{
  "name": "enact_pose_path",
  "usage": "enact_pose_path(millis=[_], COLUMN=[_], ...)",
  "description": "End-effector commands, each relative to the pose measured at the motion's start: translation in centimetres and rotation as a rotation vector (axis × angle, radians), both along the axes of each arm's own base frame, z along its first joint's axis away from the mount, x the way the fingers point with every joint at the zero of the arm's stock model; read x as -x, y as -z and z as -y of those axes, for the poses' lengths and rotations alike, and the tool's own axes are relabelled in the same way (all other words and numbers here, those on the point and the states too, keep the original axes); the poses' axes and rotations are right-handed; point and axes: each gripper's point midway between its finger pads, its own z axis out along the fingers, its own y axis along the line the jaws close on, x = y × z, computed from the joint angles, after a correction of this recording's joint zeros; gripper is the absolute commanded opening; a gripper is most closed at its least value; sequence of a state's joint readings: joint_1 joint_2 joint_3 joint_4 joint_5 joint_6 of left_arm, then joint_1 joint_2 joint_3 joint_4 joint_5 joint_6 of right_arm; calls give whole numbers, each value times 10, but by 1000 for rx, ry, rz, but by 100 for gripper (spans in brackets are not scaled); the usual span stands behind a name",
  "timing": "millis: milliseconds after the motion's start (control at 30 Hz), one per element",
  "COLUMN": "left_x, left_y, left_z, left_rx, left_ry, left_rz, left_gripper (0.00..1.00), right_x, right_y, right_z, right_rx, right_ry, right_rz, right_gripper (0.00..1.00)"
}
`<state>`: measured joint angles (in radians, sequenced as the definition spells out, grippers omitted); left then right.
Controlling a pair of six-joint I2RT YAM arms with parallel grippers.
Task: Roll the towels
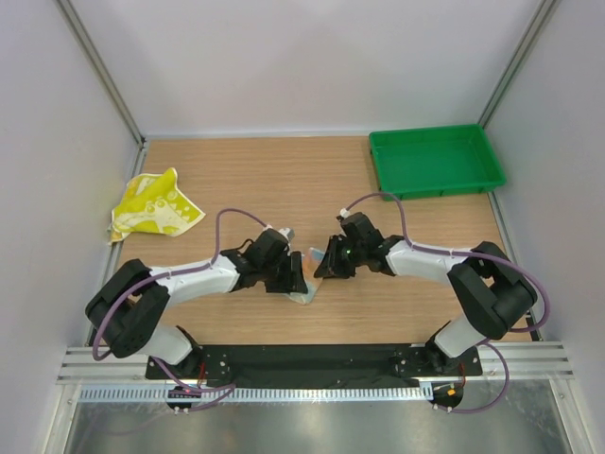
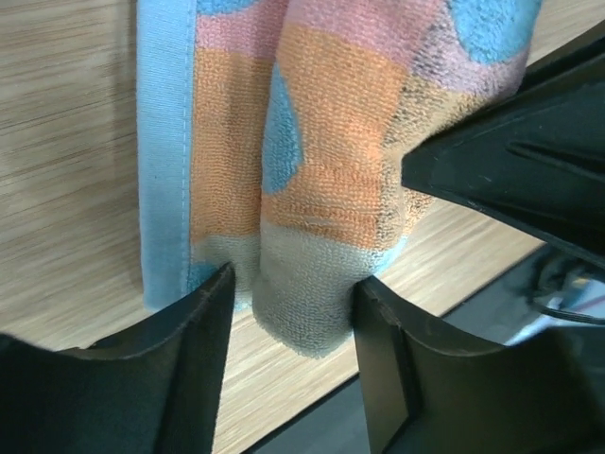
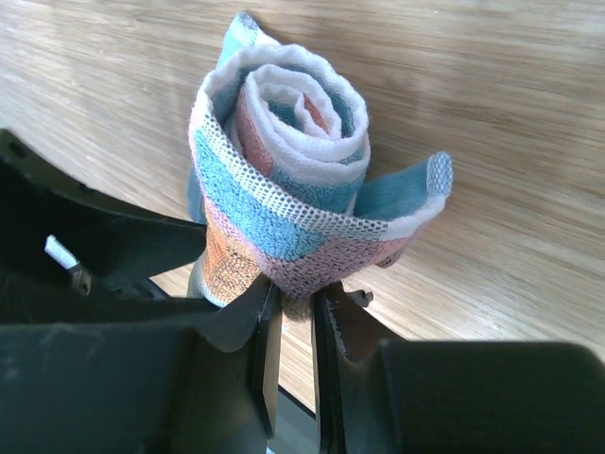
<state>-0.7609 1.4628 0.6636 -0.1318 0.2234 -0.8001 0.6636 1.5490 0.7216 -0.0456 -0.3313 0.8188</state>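
The blue towel [image 3: 284,161], with its orange-pink side, is a short tight roll lying between my two grippers at the table's near middle; only a pale bit of the towel [image 1: 304,294] shows from above. My right gripper [image 3: 295,293] is shut on the roll's outer layer at its underside. My left gripper [image 2: 293,284] stands open, with one finger on each side of the roll's grey end [image 2: 307,303]. The right gripper's black fingers [image 2: 510,170] press against the roll's other side. The yellow towel [image 1: 156,205] lies crumpled and unrolled at the far left.
A green tray [image 1: 435,161] sits at the back right corner. Both arms [image 1: 203,276] bend inward and meet at the table's near middle. The black base rail [image 1: 312,359] runs in front of the roll.
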Motion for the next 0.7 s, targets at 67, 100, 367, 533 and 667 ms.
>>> enact_pose_path(millis=[67,100,367,533,667], left_x=[-6,-8,-13,-7,5], left_y=[11,6,-44,-64,-63], left_z=[-47,-47,-26,-1,21], left_rx=[-378,-395,-498,-459,-416], left_ry=[-5,2,70,143,226], left_rz=[125,148,435,544,571], left_gripper=[69,70,75,75,75], right_x=[-3,-3,-4,-4,-4], right_y=[1,1,-10,-12,-10], right_z=[9,10,9,8,7], right_rx=[95,103,127,151,159], right_ry=[3,2,-14,-22,-28], right_rz=[-11,-18,-23,-37,-49], right_gripper=[13,13,13,12,13])
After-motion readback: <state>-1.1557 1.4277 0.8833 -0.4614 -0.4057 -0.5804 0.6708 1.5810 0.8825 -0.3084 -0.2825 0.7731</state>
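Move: The blue spotted towel's roll lies between the two grippers, its near end still between the left fingers. Its middle is about 2 cm to the left hand's right and 1 cm ahead, at about its height. The right fingers, pinching the roll's side, sit some 5 cm right of the left hand and 3 cm ahead. The yellow towel lies some 36 cm left and 19 cm ahead of the left hand. From the right hand, the roll's middle is about 3 cm to the left and level with it. The roll's near end comes free of the left fingers as they go on opening to wide. The left hand edges about a centimetre left, then rises some 4 cm and draws back slightly, while its fingers swing from pointing right and down to forward and down, tilting well over 30 degrees. The right hand keeps its pinch on the roll's side, creeping up by about a centimetre. ##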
